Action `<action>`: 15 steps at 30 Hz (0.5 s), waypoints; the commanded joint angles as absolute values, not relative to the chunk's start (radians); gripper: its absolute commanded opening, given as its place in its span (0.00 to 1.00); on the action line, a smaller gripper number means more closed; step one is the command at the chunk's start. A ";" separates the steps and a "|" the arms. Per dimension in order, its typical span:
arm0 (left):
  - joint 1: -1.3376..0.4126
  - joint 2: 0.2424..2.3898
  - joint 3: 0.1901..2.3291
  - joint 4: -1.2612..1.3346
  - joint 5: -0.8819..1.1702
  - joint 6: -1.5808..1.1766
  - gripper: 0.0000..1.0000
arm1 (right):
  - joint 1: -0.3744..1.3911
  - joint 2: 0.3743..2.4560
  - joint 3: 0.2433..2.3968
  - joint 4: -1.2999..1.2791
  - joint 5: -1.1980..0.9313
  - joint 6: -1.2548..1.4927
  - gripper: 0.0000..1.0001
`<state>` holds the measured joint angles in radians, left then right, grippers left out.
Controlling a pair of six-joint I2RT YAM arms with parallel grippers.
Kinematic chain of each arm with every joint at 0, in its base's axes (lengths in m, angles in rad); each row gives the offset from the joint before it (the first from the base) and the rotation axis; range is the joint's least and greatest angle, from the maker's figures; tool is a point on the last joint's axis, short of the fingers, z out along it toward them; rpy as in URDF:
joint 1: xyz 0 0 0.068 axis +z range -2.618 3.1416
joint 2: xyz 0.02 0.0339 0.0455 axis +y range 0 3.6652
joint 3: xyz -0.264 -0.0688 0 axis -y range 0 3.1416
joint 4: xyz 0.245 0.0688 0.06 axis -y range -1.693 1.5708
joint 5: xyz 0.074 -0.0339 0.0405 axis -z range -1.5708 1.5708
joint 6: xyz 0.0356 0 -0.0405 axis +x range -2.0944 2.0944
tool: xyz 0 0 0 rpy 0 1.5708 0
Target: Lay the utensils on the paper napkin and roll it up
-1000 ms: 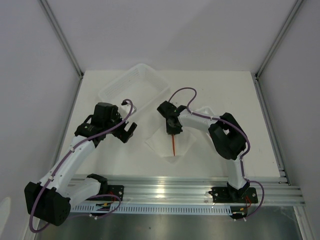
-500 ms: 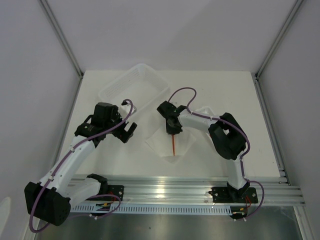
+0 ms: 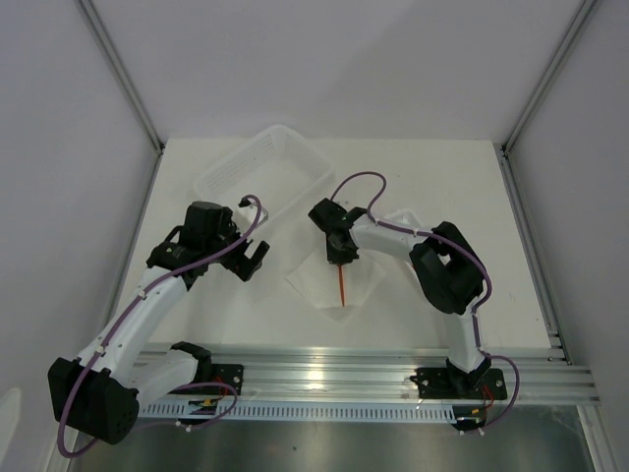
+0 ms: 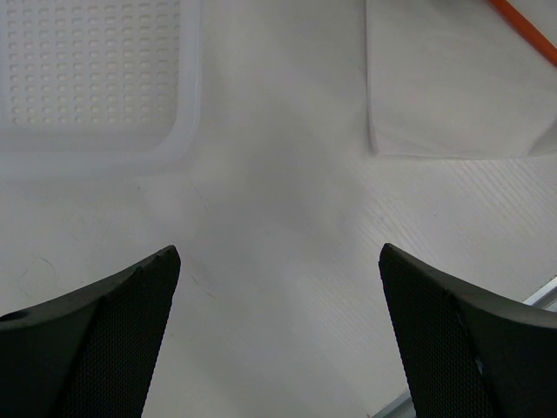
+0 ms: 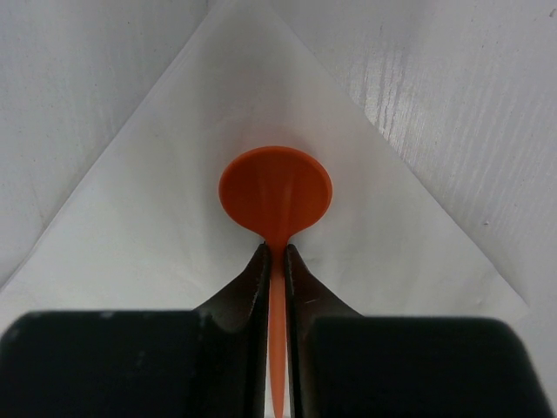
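The paper napkin (image 3: 313, 285) lies as a white diamond at the table's middle, also seen in the right wrist view (image 5: 157, 235) and the left wrist view (image 4: 452, 87). An orange-red spoon (image 5: 275, 187) rests on it, round head toward the napkin's far corner. Its slim handle (image 3: 341, 287) sticks out toward the near edge. My right gripper (image 5: 275, 250) is shut on the spoon's handle just behind the head, low over the napkin (image 3: 338, 258). My left gripper (image 3: 254, 258) hangs open over bare table left of the napkin, with nothing between its fingers (image 4: 130, 296).
A large white mesh basket (image 3: 228, 177) stands at the back left, its corner showing in the left wrist view (image 4: 187, 113). A narrow white tray (image 3: 401, 218) lies partly under the right arm. The metal rail (image 3: 373, 369) runs along the near edge.
The right jaws have closed in on the spoon's handle. Neither arm nor the spoon has visibly shifted.
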<state>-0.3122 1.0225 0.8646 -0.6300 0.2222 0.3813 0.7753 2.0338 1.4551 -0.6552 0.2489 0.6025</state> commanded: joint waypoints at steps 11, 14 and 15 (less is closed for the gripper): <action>-0.318 1.020 0.862 -0.612 0.250 0.367 1.00 | 0.772 1.997 1.462 -0.680 0.275 0.621 0.30; -0.318 1.019 0.862 -0.611 0.250 0.368 1.00 | 0.773 1.988 1.471 -0.683 0.273 0.614 0.31; -0.318 1.020 0.862 -0.612 0.252 0.368 1.00 | 0.773 1.983 1.474 -0.689 0.273 0.611 0.31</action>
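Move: My right hand is down on the spoon, pinching its neck just behind the bowl; the spoon's middle is about 4 cm back from my fingers and 1 cm lower. The napkin's middle is also some 4 cm back and 1 cm to the left, and the small utensil tray about 21 cm right and 3 cm ahead. From my left hand, the spoon is roughly 22 cm right, 2 cm ahead and 15 cm down. I let go of the spoon's neck with my right hand, spreading the nearly shut fingers to about a third of their range. The hand stays low over the napkin without lifting or turning, and one finger stays right alongside the neck while a gap opens on the other side. ##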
